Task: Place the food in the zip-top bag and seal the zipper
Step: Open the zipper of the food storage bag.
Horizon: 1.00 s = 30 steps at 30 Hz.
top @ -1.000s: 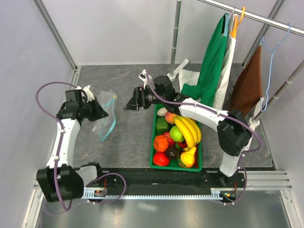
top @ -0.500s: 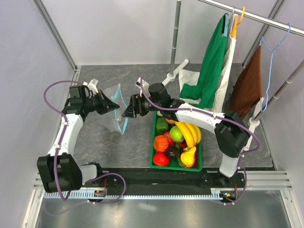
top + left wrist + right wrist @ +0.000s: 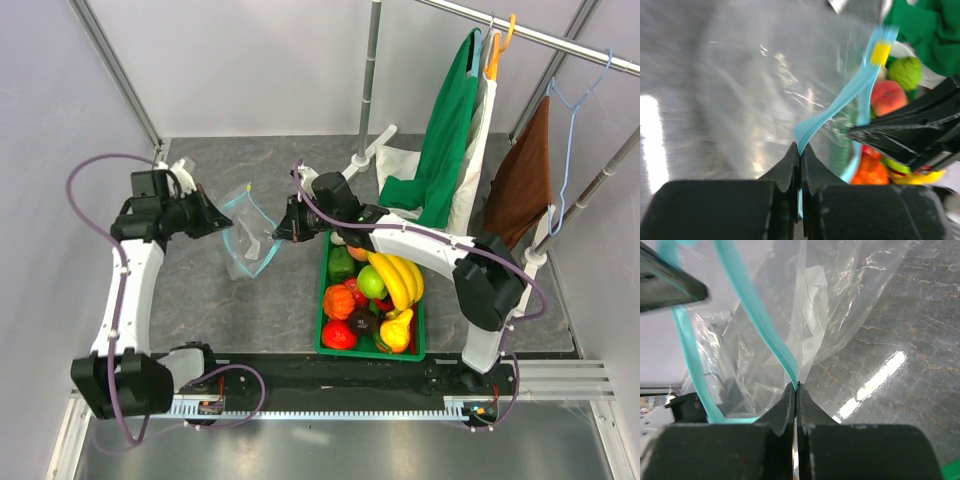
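Note:
The clear zip-top bag [image 3: 247, 243] hangs above the table between both arms, its mouth spread. My left gripper [image 3: 226, 223] is shut on the light-blue zipper [image 3: 840, 102] at the bag's left lip; in its wrist view the strip runs out from between the pads. My right gripper [image 3: 279, 235] is shut on the zipper [image 3: 757, 315] at the opposite lip, pinching strip and film together. The food [image 3: 372, 290], a banana bunch, green apple, orange and red pieces, lies in the green crate [image 3: 322, 300] right of the bag.
A clothes rack stands at the back right with a green garment [image 3: 447, 130], a brown cloth [image 3: 524, 180] and a blue hanger [image 3: 572, 150]. A metal pole [image 3: 371, 80] rises behind the crate. Grey walls enclose the table left and back.
My right gripper closed on the bag's right lip. My left gripper rose, lifting the bag's left lip.

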Tool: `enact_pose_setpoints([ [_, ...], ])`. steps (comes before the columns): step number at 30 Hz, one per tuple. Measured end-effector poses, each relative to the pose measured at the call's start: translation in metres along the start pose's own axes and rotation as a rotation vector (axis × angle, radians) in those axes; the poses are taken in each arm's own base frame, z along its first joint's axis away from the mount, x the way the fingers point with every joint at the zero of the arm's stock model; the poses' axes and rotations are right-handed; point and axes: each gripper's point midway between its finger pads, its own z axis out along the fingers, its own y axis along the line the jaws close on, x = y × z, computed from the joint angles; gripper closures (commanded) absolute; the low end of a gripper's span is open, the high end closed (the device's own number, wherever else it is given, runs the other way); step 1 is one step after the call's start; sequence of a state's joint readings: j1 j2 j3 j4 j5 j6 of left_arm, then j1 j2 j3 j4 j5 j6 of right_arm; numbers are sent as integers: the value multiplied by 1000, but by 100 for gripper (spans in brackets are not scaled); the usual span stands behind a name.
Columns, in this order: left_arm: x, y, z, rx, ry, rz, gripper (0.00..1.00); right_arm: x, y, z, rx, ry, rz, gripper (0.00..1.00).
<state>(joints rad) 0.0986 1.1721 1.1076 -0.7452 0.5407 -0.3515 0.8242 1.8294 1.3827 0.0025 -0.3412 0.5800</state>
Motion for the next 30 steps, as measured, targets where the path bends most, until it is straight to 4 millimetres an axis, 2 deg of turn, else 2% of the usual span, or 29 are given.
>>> enact_pose_setpoints([
  [4,-35,-4,-53,-151,-138,210,98,-12,19,-24,-17,-15,18,100],
  [7,-52,-9,-88,-239,-192,350,98,-23,40,-47,-55,-34,33,100],
  [9,-51,-7,-103,-281,-176,420,98,-27,55,-61,-94,-38,25,100],
  [11,-44,-2,-109,-310,-124,461,98,-26,64,-69,-124,-27,21,100],
  [13,-33,5,-108,-323,-53,479,98,-19,63,-71,-134,1,27,100],
  [15,-21,11,-100,-316,14,479,98,-6,54,-69,-125,41,24,100],
  [18,8,19,-80,-264,127,458,98,17,32,-61,-85,116,7,100],
  [19,19,21,-72,-236,162,445,98,24,23,-57,-68,141,3,97],
  [21,43,24,-56,-172,238,401,98,35,5,-50,-33,183,-6,84],
  [23,55,25,-45,-136,271,364,97,44,-12,-45,5,220,-16,70],
  [24,60,26,-39,-119,288,338,98,46,-18,-43,21,229,-19,57],
  [25,64,25,-34,-108,298,316,98,47,-23,-41,33,236,-30,54],
  [26,64,25,-29,-100,301,290,98,45,-27,-41,47,240,-40,51],
  [27,63,24,-25,-98,296,271,98,43,-28,-42,55,238,-51,43],
  [30,54,19,-15,-85,258,232,98,23,-28,-46,70,206,-106,34],
])
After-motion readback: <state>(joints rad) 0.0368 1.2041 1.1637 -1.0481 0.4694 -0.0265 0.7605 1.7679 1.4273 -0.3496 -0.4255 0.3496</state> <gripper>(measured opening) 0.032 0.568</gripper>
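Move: My hands already hold opposite sides of the bag's zippered rim. The mouth's middle lies about 5 cm right and 2 cm back of my left hand, slightly below, and about 5 cm left and 1 cm ahead of my right, slightly below. The yellow slider is roughly 8 cm ahead and 4 cm right of my left hand. The green crate's middle is some 20 cm right, 11 cm back and 15 cm below my right hand. I flick the bag up and down with both hands: each rises about 9 cm while drawing back, then sinks some 11–12 cm; my left sways left and returns, its wrist rolling left-side-up about 30 degrees and partly back. My left keeps its pinch on the rim; my right drifts about 5 cm right towards the crate, and as it bottoms out its fingers open past half, giving up their grip. ##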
